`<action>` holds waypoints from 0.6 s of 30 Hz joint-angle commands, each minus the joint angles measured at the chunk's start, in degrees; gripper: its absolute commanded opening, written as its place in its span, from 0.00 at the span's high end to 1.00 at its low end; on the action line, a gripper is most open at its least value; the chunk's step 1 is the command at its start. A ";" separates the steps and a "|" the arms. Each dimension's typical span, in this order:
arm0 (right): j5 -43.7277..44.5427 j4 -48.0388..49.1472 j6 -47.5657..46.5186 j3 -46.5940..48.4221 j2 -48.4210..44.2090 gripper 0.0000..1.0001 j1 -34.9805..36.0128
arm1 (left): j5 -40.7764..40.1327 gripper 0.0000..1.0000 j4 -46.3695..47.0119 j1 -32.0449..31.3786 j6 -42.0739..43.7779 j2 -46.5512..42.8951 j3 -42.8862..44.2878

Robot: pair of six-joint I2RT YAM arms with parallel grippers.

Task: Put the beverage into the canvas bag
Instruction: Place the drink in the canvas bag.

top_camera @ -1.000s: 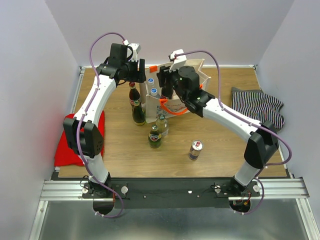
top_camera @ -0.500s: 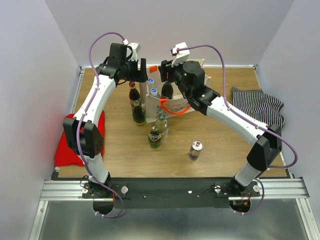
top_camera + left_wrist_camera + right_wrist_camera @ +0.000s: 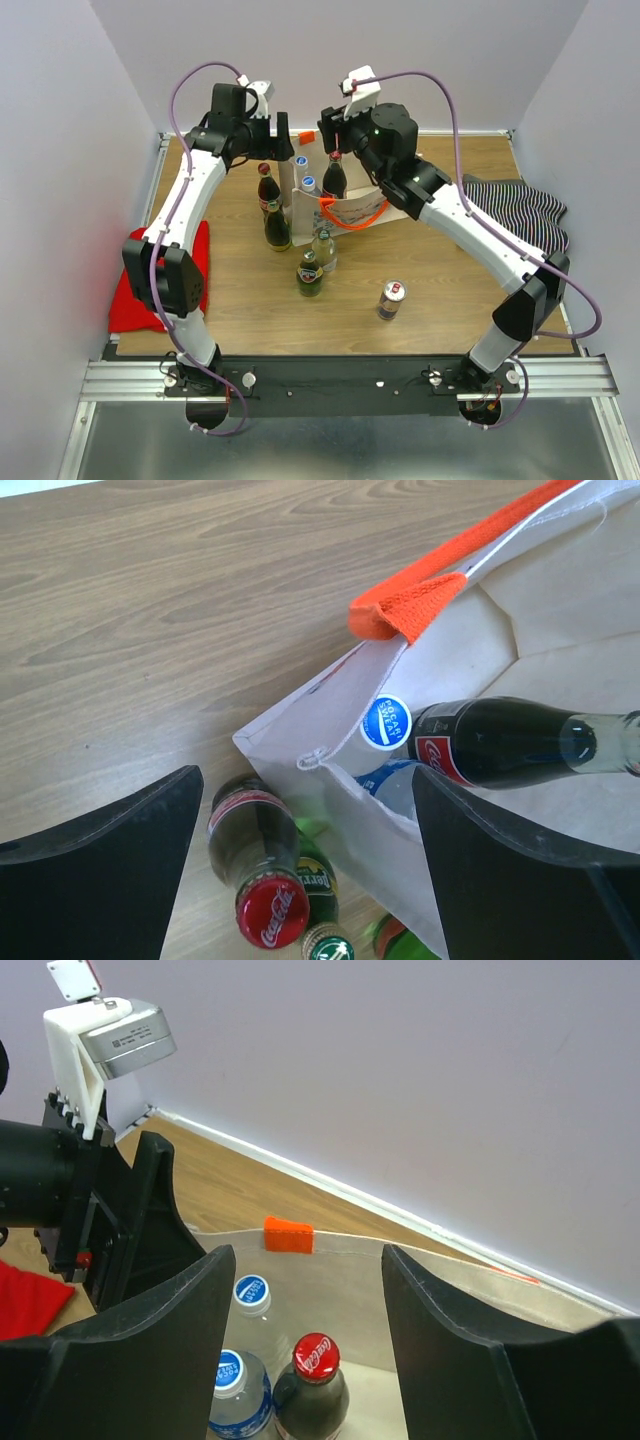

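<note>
The cream canvas bag (image 3: 347, 211) with orange handles stands at the table's back middle. A dark cola bottle (image 3: 333, 178) with a red cap (image 3: 316, 1358) stands inside it beside two blue-capped water bottles (image 3: 249, 1293). My right gripper (image 3: 335, 140) hovers open above the bag's mouth (image 3: 307, 1260), holding nothing. My left gripper (image 3: 280, 140) is open at the bag's left corner. In the left wrist view its jaws (image 3: 305, 810) straddle the bag's corner (image 3: 330, 750) without touching it. That view shows the cola bottle (image 3: 500, 742) inside the bag.
Outside the bag's left side stand another cola bottle (image 3: 267, 190) and a green bottle (image 3: 277, 228). In front of them are a clear bottle (image 3: 323, 245), a green bottle (image 3: 310, 272) and a can (image 3: 391, 299). A red cloth (image 3: 135, 295) lies left, a striped cloth (image 3: 515, 212) right.
My right gripper has risen out of the bag, leaving the cola bottle standing inside. My left gripper's jaws have spread wider at the bag's corner.
</note>
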 commanded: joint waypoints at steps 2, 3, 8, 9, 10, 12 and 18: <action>-4.01 -6.65 -2.74 6.30 2.60 0.31 0.79 | 1.39 0.03 2.88 1.33 -1.87 -4.50 -0.20; -4.37 -7.27 -2.91 7.18 2.95 0.31 0.79 | 1.57 0.03 2.88 1.50 -1.96 -4.76 -0.12; -6.74 -11.83 -3.61 12.97 6.20 0.31 1.66 | 0.61 0.01 3.23 3.35 -2.83 -5.38 -0.55; -7.00 -12.36 -3.79 13.59 7.16 0.31 1.93 | 0.25 0.01 3.24 3.61 -2.92 -5.90 -0.82; -7.09 -12.89 -3.97 14.47 7.61 0.31 2.45 | -0.79 0.01 3.41 3.88 -3.19 -6.00 -0.99; -7.53 -14.47 -4.32 16.75 8.66 0.31 3.07 | -1.68 0.01 3.76 5.02 -3.54 -6.70 -1.96; -8.15 -16.59 -4.76 20.01 12.00 0.31 5.27 | -4.76 0.01 3.94 8.00 -4.42 -8.11 -4.33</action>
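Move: The Coke bottle still standing outside the bag is almost under the left hand: its middle about 3 cm back, 2 cm left and 15 cm below. From that hand the dark green bottle is some 9 cm back and 1 cm left, and the near water bottle in the bag about 6 cm back and 6 cm right. From the right hand the outside Coke is level, about 17 cm left and 28 cm down; the Coke in the bag is 2 cm ahead, 1 cm left. Leftward go both empty hands: the left rises nearly 4 cm first, then swings about 5 cm left across the outside Coke bottle's cap, away from the bag, wide open and turning slightly counter-clockwise. The right tops out its rise above the bagged Coke, then travels some 6 cm left over the bag towards the outside Coke, sinking a little and turning about 10 degrees counter-clockwise, fingers still part open. ##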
